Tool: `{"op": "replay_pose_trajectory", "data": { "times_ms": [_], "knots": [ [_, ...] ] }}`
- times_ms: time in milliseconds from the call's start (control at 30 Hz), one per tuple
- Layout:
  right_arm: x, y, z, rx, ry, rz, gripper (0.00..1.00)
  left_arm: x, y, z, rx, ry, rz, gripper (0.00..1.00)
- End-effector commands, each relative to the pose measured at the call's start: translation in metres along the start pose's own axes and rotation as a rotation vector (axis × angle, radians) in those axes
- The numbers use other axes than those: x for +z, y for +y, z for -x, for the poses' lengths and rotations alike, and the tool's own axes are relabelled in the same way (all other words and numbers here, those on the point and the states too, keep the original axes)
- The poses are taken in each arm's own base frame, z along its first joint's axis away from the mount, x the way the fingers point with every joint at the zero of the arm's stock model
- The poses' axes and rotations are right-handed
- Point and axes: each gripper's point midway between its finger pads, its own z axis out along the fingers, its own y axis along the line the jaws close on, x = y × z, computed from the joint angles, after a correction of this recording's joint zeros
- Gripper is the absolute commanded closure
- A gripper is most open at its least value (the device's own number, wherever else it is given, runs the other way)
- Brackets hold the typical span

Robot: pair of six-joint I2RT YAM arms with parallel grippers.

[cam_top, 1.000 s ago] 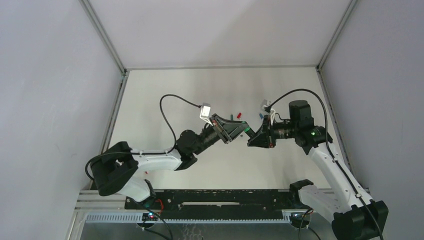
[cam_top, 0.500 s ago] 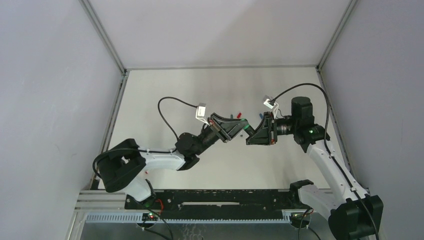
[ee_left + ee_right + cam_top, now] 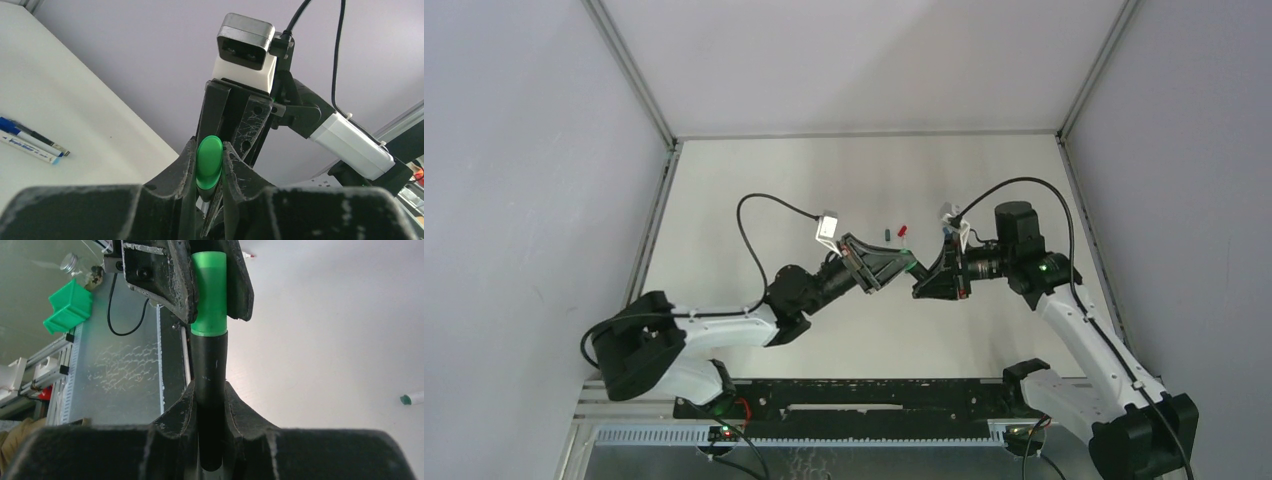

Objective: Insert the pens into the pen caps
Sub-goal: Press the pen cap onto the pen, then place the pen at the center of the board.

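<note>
My left gripper (image 3: 209, 165) is shut on a green pen cap (image 3: 209, 162), seen end-on between its pads. My right gripper (image 3: 210, 395) is shut on the thick black-barrelled pen (image 3: 210, 375). The pen's front end sits inside the green cap (image 3: 209, 295), which the left gripper's fingers (image 3: 165, 275) pinch at the top of the right wrist view. From above, the left gripper (image 3: 911, 265) and the right gripper (image 3: 921, 284) meet tip to tip above the middle of the table. Two slim pens (image 3: 30, 142) lie on the table behind the right gripper.
A red cap (image 3: 902, 231) and a dark cap (image 3: 887, 235) lie just behind the grippers, with a blue piece (image 3: 946, 232) to their right. A white pen with a green end (image 3: 412, 399) lies behind the grippers. A green bin (image 3: 70, 305) stands beyond the table.
Both grippers stayed tip to tip, holding the cap and the pen. The pair hardly moved.
</note>
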Motion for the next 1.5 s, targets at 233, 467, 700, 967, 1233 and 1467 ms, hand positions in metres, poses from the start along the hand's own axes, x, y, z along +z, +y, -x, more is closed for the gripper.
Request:
{"op": "replay_pose_trajectory", "data": {
  "times_ms": [233, 467, 700, 967, 1233, 1467],
  "knots": [
    [0.001, -0.026, 0.056, -0.322, -0.072, -0.119, 1.00, -0.049, -0.030, -0.053, 0.044, 0.333, -0.031, 0.51],
    [0.001, -0.015, 0.048, -0.355, -0.055, -0.040, 1.00, -0.074, -0.033, -0.040, 0.185, 0.323, -0.040, 0.31],
    [-0.003, -0.001, 0.038, -0.414, -0.053, 0.058, 1.00, -0.101, -0.016, -0.026, 0.366, 0.272, 0.013, 0.29],
    [-0.004, -0.005, 0.033, -0.398, -0.048, 0.074, 1.00, -0.109, -0.002, -0.009, 0.410, 0.148, 0.072, 0.27],
    [-0.002, -0.019, 0.030, -0.358, -0.029, 0.037, 1.00, -0.107, 0.012, -0.002, 0.412, 0.082, 0.124, 0.24],
    [0.000, -0.037, 0.029, -0.321, -0.011, -0.023, 0.98, -0.110, 0.023, -0.006, 0.396, 0.077, 0.157, 0.23]
  ]
}}
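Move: The left fingers hold the green pen cap, practically at their own hand point; the black pen under it is gripped in the right fingers, about 3 cm to the right, 3 cm back and 5 cm below. From the right hand, the cap sits roughly 3 cm ahead, 3 cm left and 5 cm up. On the table 20 cm under the left hand, the red cap lies some 23 cm ahead and 1 cm right, the dark green cap 22 cm ahead and 3 cm left. The left hand lets go of the green cap: its fingers open wide from their pinch as it backs off the pen by nearly 8 cm, then it swings left and down, ending some 8 cm left, with part of the backward travel taken back, while it rolls about 20 degrees along its finger line. The right hand keeps its grip on the black pen, rises slightly, eases about 3 cm forward and rolls so its front side lifts roughly 15 degrees, then sinks again. ##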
